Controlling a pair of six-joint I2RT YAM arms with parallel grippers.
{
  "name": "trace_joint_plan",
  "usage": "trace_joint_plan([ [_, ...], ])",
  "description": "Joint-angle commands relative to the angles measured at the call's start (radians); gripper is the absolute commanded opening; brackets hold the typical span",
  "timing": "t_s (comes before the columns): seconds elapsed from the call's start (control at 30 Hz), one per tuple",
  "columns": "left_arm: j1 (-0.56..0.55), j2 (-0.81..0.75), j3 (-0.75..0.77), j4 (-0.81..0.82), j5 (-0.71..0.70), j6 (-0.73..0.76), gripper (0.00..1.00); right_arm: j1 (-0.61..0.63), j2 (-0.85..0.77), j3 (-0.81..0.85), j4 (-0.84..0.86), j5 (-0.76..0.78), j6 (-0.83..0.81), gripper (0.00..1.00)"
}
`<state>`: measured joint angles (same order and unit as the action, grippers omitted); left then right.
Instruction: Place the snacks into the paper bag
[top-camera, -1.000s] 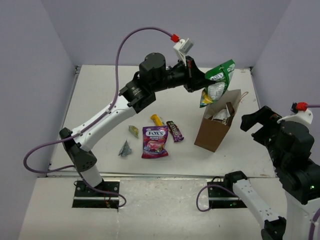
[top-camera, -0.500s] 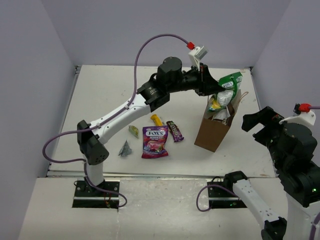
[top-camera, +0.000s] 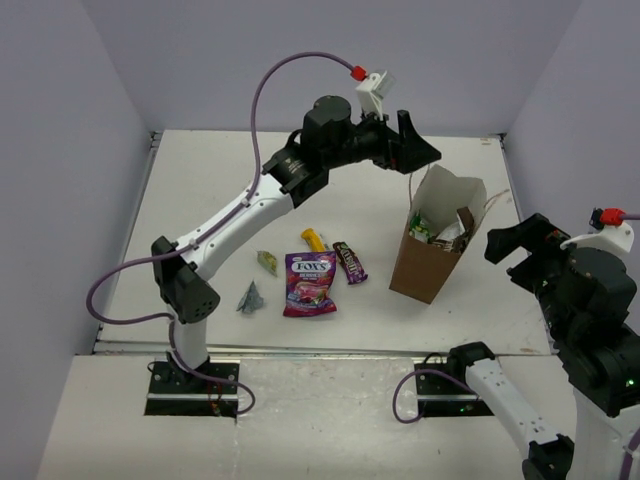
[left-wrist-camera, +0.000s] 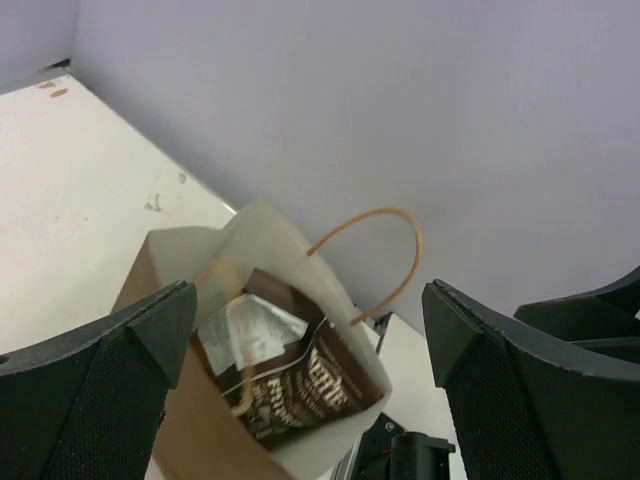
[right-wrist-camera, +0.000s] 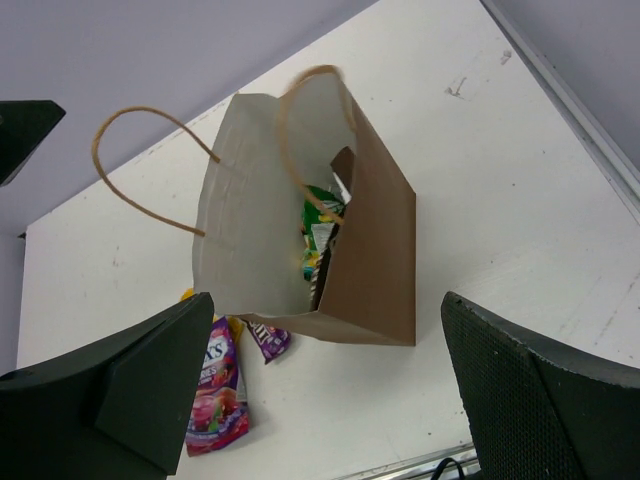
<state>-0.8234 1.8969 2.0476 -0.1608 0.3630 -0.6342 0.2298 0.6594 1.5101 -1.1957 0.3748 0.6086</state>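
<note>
The paper bag (top-camera: 428, 262) stands open at the right of the table. The green bag (top-camera: 421, 231) and the long brown wrapper (top-camera: 456, 228) lie inside it. My left gripper (top-camera: 416, 150) is open and empty, above and just left of the bag's mouth. In the left wrist view the bag (left-wrist-camera: 175, 425) and the brown wrapper (left-wrist-camera: 292, 392) lie below the open gripper (left-wrist-camera: 308, 300). On the table lie the purple Fox's pouch (top-camera: 308, 283), dark brown bar (top-camera: 350, 262), yellow bar (top-camera: 314, 239), tiny green wrapper (top-camera: 267, 262) and grey wrapper (top-camera: 250, 297). My right gripper (top-camera: 517, 258) is open, right of the bag.
The right wrist view shows the bag (right-wrist-camera: 375, 250) from above with the green bag (right-wrist-camera: 322, 225) inside, the Fox's pouch (right-wrist-camera: 215, 390) and the dark bar (right-wrist-camera: 266, 340) to its left. The bag's loop handles (right-wrist-camera: 140, 165) stick up. Walls ring the table.
My left gripper has let go of the green bag, which has dropped into the paper bag. The gripper has pulled back up and left. The right arm has hardly moved.
</note>
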Motion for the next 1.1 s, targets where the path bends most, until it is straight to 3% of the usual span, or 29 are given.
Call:
trace_joint_plan([
  [0.0,0.01,-0.148,0.019,-0.058,-0.044,0.068,1.0,0.005,-0.009,0.024,0.025,0.009,-0.017,0.99],
  [0.13,0.061,-0.281,-0.194,-0.21,-0.209,0.067,1.0,0.005,-0.012,0.019,0.025,0.003,-0.012,0.99],
  [0.17,0.087,-0.309,-0.328,-0.22,-0.2,0.018,1.0,0.005,-0.012,0.019,0.025,-0.007,-0.012,0.99],
  [0.23,0.147,-0.37,-0.455,-0.264,-0.18,-0.03,1.0,0.005,-0.017,0.016,0.024,-0.011,-0.01,0.99],
  [0.33,0.156,-0.439,-0.704,-0.345,-0.295,-0.016,1.0,0.005,-0.024,0.007,0.025,-0.027,-0.007,0.99],
  [0.5,0.158,-0.542,-0.936,-0.381,-0.357,-0.027,1.0,0.005,-0.037,-0.014,0.025,-0.054,-0.001,0.99],
  [0.77,0.158,-0.542,-1.089,-0.388,-0.389,-0.041,1.0,0.005,-0.043,-0.037,0.024,-0.089,0.005,0.99],
  [1.07,0.158,-0.383,-1.123,-0.26,-0.384,-0.032,1.0,0.005,-0.053,-0.053,0.024,-0.102,0.011,0.99],
])
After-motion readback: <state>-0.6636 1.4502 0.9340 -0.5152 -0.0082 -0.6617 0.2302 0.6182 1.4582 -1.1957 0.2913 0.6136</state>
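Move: The Fox's candy pouch lies about 21 cm to the left of the left gripper, 8 cm nearer the base and some 41 cm below. At table level too, the M&M's packet is about 10 cm left and 2 cm back, the yellow packet 19 cm left and 3 cm ahead. The paper bag's middle is about 10 cm right, 4 cm back and 27 cm below. From the right gripper, the pouch is some 34 cm left, 9 cm ahead and 37 cm down. Swing the empty left gripper away from the paper bag's mouth, first left, then steeply down as well and a little back, dropping some 35 cm in all and going about 25 cm left towards the Fox's candy pouch. Tip the fingers from level and rightward to steeply down on the way, keep them wide open, and ease the descent as they come close over the pouch. ##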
